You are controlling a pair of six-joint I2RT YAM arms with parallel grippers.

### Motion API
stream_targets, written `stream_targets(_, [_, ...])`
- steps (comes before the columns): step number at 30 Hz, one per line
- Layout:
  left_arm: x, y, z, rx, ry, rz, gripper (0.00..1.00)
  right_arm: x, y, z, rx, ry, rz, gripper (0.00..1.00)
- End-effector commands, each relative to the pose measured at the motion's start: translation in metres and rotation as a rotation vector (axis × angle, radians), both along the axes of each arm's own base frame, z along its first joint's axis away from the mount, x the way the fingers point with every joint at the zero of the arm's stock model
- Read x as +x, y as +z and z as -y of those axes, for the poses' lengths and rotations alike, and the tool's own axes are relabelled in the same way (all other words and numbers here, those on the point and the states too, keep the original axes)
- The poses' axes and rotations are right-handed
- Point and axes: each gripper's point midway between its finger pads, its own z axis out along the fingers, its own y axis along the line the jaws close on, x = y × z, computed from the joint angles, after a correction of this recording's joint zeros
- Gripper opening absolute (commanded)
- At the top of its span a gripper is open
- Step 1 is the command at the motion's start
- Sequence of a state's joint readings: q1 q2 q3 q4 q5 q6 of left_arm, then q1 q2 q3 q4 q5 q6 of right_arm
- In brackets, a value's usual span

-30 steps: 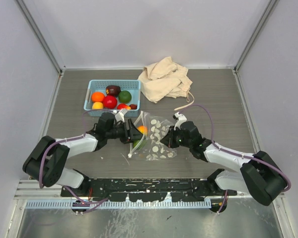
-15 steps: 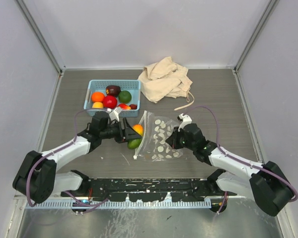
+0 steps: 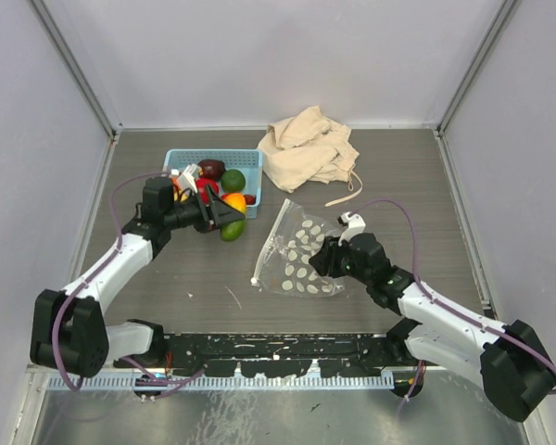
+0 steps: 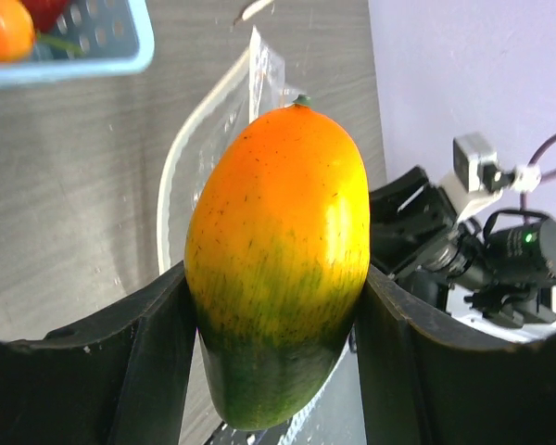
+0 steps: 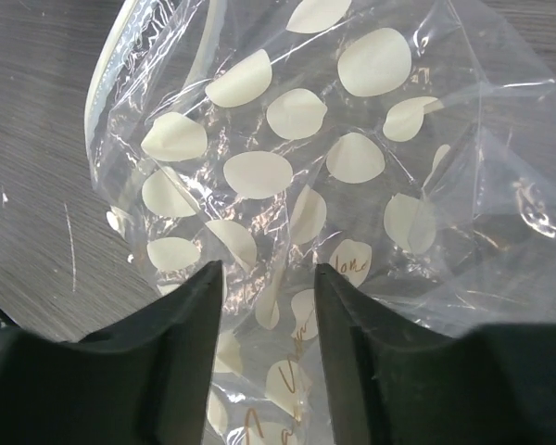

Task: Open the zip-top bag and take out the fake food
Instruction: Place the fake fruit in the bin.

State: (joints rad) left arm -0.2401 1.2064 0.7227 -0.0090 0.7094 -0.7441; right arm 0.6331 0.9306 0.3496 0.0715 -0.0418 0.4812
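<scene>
The zip-top bag lies flat on the table, clear with white dots, and nothing shows inside it. My right gripper sits at its near right edge, and in the right wrist view that gripper is open, its fingers straddling the film. My left gripper is shut on a piece of fake food, an orange, yellow and green mango, held just in front of the blue basket. The mango is clear of the bag. More fake food sits in the basket, including a maroon piece and a green one.
A beige cloth drawstring bag lies crumpled at the back, right of the basket, its cord trailing toward the zip-top bag. Grey walls close in the table on three sides. The basket's corner shows at the top left of the left wrist view.
My left gripper has pulled the mango out of the bag and carried it back and left to the basket. My right gripper has opened and let go of the bag, which now lies flatter.
</scene>
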Motion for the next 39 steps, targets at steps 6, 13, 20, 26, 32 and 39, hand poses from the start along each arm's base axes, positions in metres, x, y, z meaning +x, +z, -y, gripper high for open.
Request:
stream_targets(6, [0.07, 0.015, -0.016, 0.059, 0.07, 0.024, 0.05, 0.004, 0.038, 0.001, 0.041, 0.004, 0.114, 0.71])
stream_targets(13, [0.112, -0.004, -0.02, 0.181, 0.177, -0.031, 0.04, 0.001, 0.06, 0.001, 0.076, 0.013, 0.163, 0.73])
stream_targets(20, [0.136, -0.032, -0.006, 0.385, 0.196, -0.06, 0.1, -0.001, 0.061, 0.001, 0.087, 0.019, 0.162, 0.77])
stream_targets(26, [0.158, -0.05, -0.003, 0.53, 0.215, -0.06, 0.3, -0.004, 0.064, 0.0, 0.102, 0.023, 0.165, 0.79])
stream_targets(32, [0.175, -0.042, -0.003, 0.597, 0.233, -0.013, 0.99, -0.006, 0.067, 0.0, 0.112, 0.027, 0.164, 0.8])
stream_targets(39, [0.181, 0.014, -0.01, 0.574, 0.274, 0.146, 0.98, -0.008, 0.072, 0.001, 0.116, 0.03, 0.172, 0.8])
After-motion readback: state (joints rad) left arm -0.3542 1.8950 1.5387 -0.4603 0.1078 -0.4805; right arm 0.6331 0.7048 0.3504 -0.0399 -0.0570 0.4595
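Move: The left hand already holds the orange-green papaya; its drop spot, the bin's near right corner, is some 16 cm ahead, 1 cm right and 13 cm below. From that spot, the green fruit is 3 cm farther and 4 cm left, the small red fruit 2 cm nearer and 4 cm left, the red apple level and 10 cm left. From the right hand the spot is about 21 cm ahead, 22 cm left, 5 cm below. Left carries papaya about 16 cm forward, then down, rolling left-side-up, releasing it in the bin; right opens, rising. ##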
